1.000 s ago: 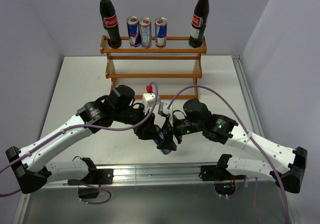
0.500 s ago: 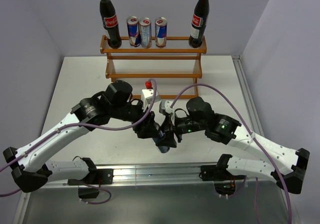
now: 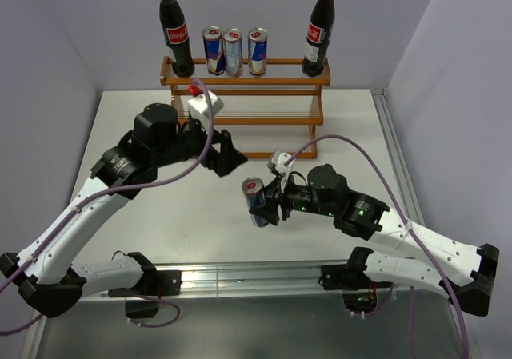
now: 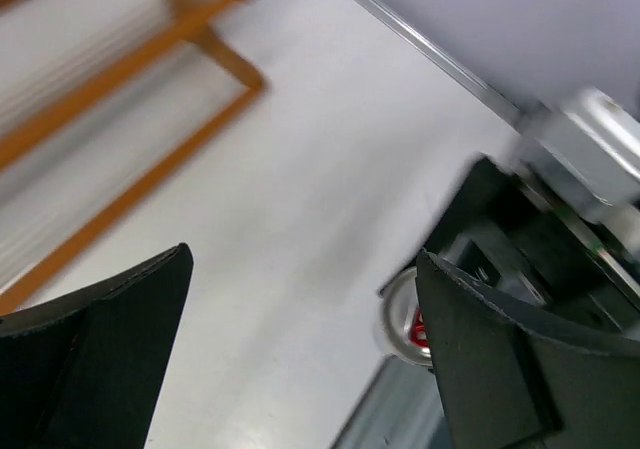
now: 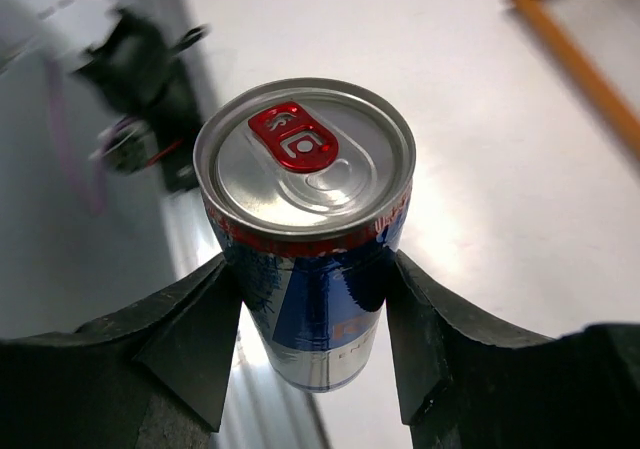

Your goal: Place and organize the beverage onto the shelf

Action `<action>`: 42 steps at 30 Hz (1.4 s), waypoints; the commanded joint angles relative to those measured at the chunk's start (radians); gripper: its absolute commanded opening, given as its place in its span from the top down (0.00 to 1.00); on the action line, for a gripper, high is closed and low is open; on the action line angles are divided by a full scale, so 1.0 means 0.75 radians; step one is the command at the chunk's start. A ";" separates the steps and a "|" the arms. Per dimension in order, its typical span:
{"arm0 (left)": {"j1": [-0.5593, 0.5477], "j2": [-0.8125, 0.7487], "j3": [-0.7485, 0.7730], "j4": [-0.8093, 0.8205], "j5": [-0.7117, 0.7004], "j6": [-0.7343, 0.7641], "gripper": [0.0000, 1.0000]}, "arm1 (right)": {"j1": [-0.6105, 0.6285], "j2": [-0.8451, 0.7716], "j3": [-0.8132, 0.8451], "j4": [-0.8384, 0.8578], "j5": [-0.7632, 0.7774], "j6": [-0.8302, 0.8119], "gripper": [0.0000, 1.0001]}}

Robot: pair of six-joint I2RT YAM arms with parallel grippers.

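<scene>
A slim blue-and-silver can [image 3: 254,201] stands upright in front of the shelf, and my right gripper [image 3: 264,207] is shut on its sides. In the right wrist view the can [image 5: 310,219] sits between the fingers [image 5: 190,339], red tab up. My left gripper [image 3: 232,161] is open and holds nothing, up and to the left of that can. Its wrist view shows the can's top [image 4: 405,321] beside one finger [image 4: 510,369]. The wooden shelf [image 3: 244,120] carries two cola bottles [image 3: 176,35] [image 3: 319,31] and three cans [image 3: 233,52] on its top tier.
The white table [image 3: 128,143] is bounded by grey walls on the left, back and right. A metal rail [image 3: 240,275] runs along the near edge by the arm bases. Purple cables loop over both arms. The shelf's two lower tiers [image 3: 244,107] carry nothing.
My left gripper has opened, let go of the can and drawn back up and left toward the shelf. The right gripper now holds the can alone, upright.
</scene>
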 commanded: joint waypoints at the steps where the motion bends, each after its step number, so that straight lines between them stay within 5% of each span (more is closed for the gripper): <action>1: 0.077 -0.059 0.007 0.159 -0.376 -0.118 0.01 | -0.003 -0.054 -0.007 0.286 0.414 0.087 1.00; 5: 0.157 -0.116 -0.067 0.186 -0.888 -0.224 0.00 | -0.035 -0.006 0.026 0.356 0.752 0.107 1.00; 9: 0.255 -0.138 -0.143 0.163 -1.045 -0.251 0.01 | -0.135 0.095 0.112 0.405 0.854 0.066 1.00; 14: 0.265 -0.095 -0.130 -0.063 -1.009 -0.251 0.01 | -0.299 0.203 0.151 0.654 0.879 0.013 1.00; 19: 0.265 -0.238 -0.424 0.032 -0.872 -0.231 0.01 | -0.416 0.309 0.189 0.926 0.867 -0.085 1.00; 24: 0.263 -0.337 -0.617 0.106 -0.888 -0.259 0.00 | -0.520 0.418 0.314 0.984 0.808 -0.107 1.00; 42: 0.268 -0.415 -0.640 0.120 -0.890 -0.259 0.01 | -0.675 0.862 0.811 0.978 0.593 -0.232 1.00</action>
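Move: The right hand already holds the last can. Its place is the gap on the top shelf, roughly 39 cm ahead of that hand, 8 cm to its right and 13 cm above. Beside the gap stand the nearest can, about 8 cm to its left, and the right bottle, some 9 cm to its right. From the open left hand, the gap lies about 30 cm ahead, 14 cm right and 5 cm higher. Forward in one sweep of some 33 cm, the right arm carries the can towards the top-shelf gap, nearly level at first, then climbing about 16 cm and drifting right; the wrist swings clockwise from pointing left to pointing forward and tips up, keeping its grip. The left hand, still open, swings forward-left and counter-clockwise, then sinks and eases back, clear of the shelf. ##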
